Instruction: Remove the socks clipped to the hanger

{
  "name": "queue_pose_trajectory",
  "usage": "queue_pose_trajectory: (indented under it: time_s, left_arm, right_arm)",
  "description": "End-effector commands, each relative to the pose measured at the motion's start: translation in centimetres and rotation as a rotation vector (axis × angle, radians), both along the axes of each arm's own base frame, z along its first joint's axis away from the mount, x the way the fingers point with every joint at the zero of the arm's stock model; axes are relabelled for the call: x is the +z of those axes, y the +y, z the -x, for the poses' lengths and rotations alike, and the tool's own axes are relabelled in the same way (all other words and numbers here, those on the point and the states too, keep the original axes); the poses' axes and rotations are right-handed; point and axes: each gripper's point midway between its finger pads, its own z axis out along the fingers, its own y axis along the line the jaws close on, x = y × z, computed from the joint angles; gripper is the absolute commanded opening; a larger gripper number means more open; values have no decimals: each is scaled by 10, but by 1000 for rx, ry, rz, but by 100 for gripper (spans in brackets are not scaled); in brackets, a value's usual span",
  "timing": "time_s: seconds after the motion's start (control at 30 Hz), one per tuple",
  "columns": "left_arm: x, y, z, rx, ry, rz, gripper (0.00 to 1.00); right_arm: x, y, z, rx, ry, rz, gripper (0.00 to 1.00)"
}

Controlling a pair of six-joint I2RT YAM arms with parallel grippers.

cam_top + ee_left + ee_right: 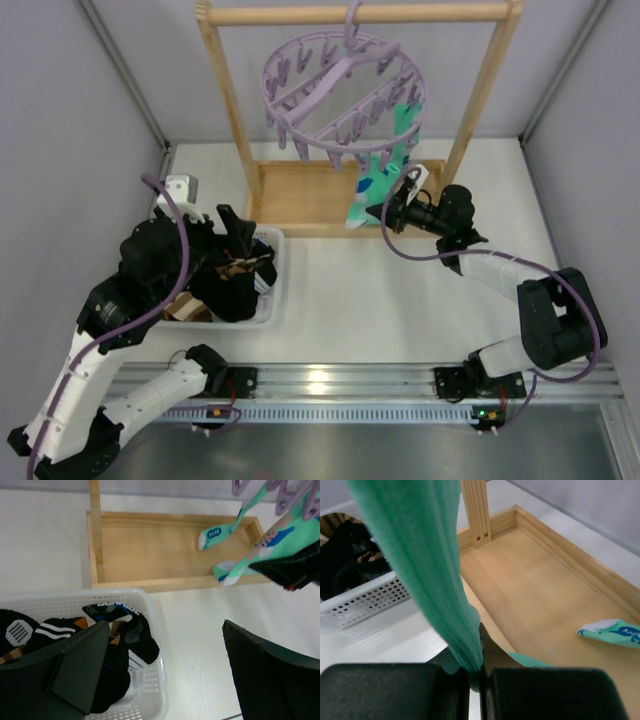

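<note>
The lavender hanger (345,85) hangs from the wooden rack's top bar. Two mint-teal socks (392,150) hang clipped at its right side, and also show in the left wrist view (270,542). My right gripper (396,210) is shut on the lower part of one mint sock (420,555), which is pinched between the jaws (481,672). The toe of the other mint sock (612,630) hangs over the rack's base tray. My left gripper (238,238) is open and empty (166,625) above the white basket (278,268), which holds black and brown socks (122,630).
The wooden rack frame (228,110) with its shallow base tray (150,550) stands at the back. Grey walls close in both sides. The basket rim (75,594) lies well below my left fingers (75,665).
</note>
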Motion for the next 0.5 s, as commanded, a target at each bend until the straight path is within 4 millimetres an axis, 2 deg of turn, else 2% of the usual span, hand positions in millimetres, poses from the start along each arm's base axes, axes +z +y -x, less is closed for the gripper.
queue_pose_trajectory:
  time_s: [0.0, 0.03, 0.07, 0.1, 0.17, 0.2, 0.23, 0.27, 0.3, 0.33, 0.37, 0.4, 0.43, 0.47]
  left_arm:
    - [47, 10, -4, 86, -88, 111, 98]
    - [60, 12, -4, 101, -107, 139, 98]
    - [63, 9, -7, 104, -103, 143, 98]
    - [67, 8, -8, 105, -105, 151, 98]
    - [78, 3, -13, 100, -108, 175, 98]
    - [87, 1, -13, 94, -118, 197, 98]
    - [89, -4, -17, 86, -110, 198, 98]
    - [93, -11, -18, 60, -106, 209, 98]
    - [108, -14, -16, 37, -128, 230, 98]
    - [110, -22, -21, 17, -116, 229, 98]
    - [117, -30, -20, -22, -117, 241, 98]
    - [135, -32, -18, -42, -147, 261, 98]
    - [137, -39, -25, -55, -140, 252, 98]
    - [142, -44, -27, -72, -145, 250, 98]
  right_arm:
    - [83, 16, 14, -36, -219, -121, 0]
    - [88, 20, 17, -43, -219, -118, 0]
    - [110, 18, 17, -85, -262, -129, 0]
    - [107, 28, 25, -76, -236, -110, 0]
    - [129, 28, 23, -155, -261, -119, 0]
    - [123, 38, 31, -148, -228, -94, 0]
    - [126, 36, 27, -206, -219, -91, 0]
    - [131, 46, 35, -202, -213, -93, 0]
    - [130, 47, 35, -223, -200, -84, 0]
    - [125, 42, 28, -302, -202, -49, 0]
    - [123, 53, 36, -304, -194, -40, 0]
    - [120, 55, 37, -337, -188, -27, 0]
    - [113, 50, 32, -428, -177, -2, 0]
    - [109, 65, 43, -420, -179, 23, 0]
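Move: The right hand already pinches the lower part of the teal sock; the hanger clips holding its top are about 8 cm ahead, 4 cm to the right and roughly 15 cm above. A second teal sock's toe hangs some 12 cm ahead, 1 cm right and 4 cm lower. The basket's middle is about 31 cm left, 11 cm back and 18 cm below. From the empty left hand, those clips lie around 22 cm ahead, 34 cm right and nearly level. Keeping its fingers shut on the teal sock, the right hand lifts it about 12 cm and carries it some 7 cm left and 5 cm back, the climb levelling off at the end while the wrist turns clockwise and the fingertips tip up, so that they come up beside the hanger's near rim. The left hand, fingers wide open and touching nothing, rises about 11 cm over the basket side, rolls slightly and drifts a little forward and right late on. ##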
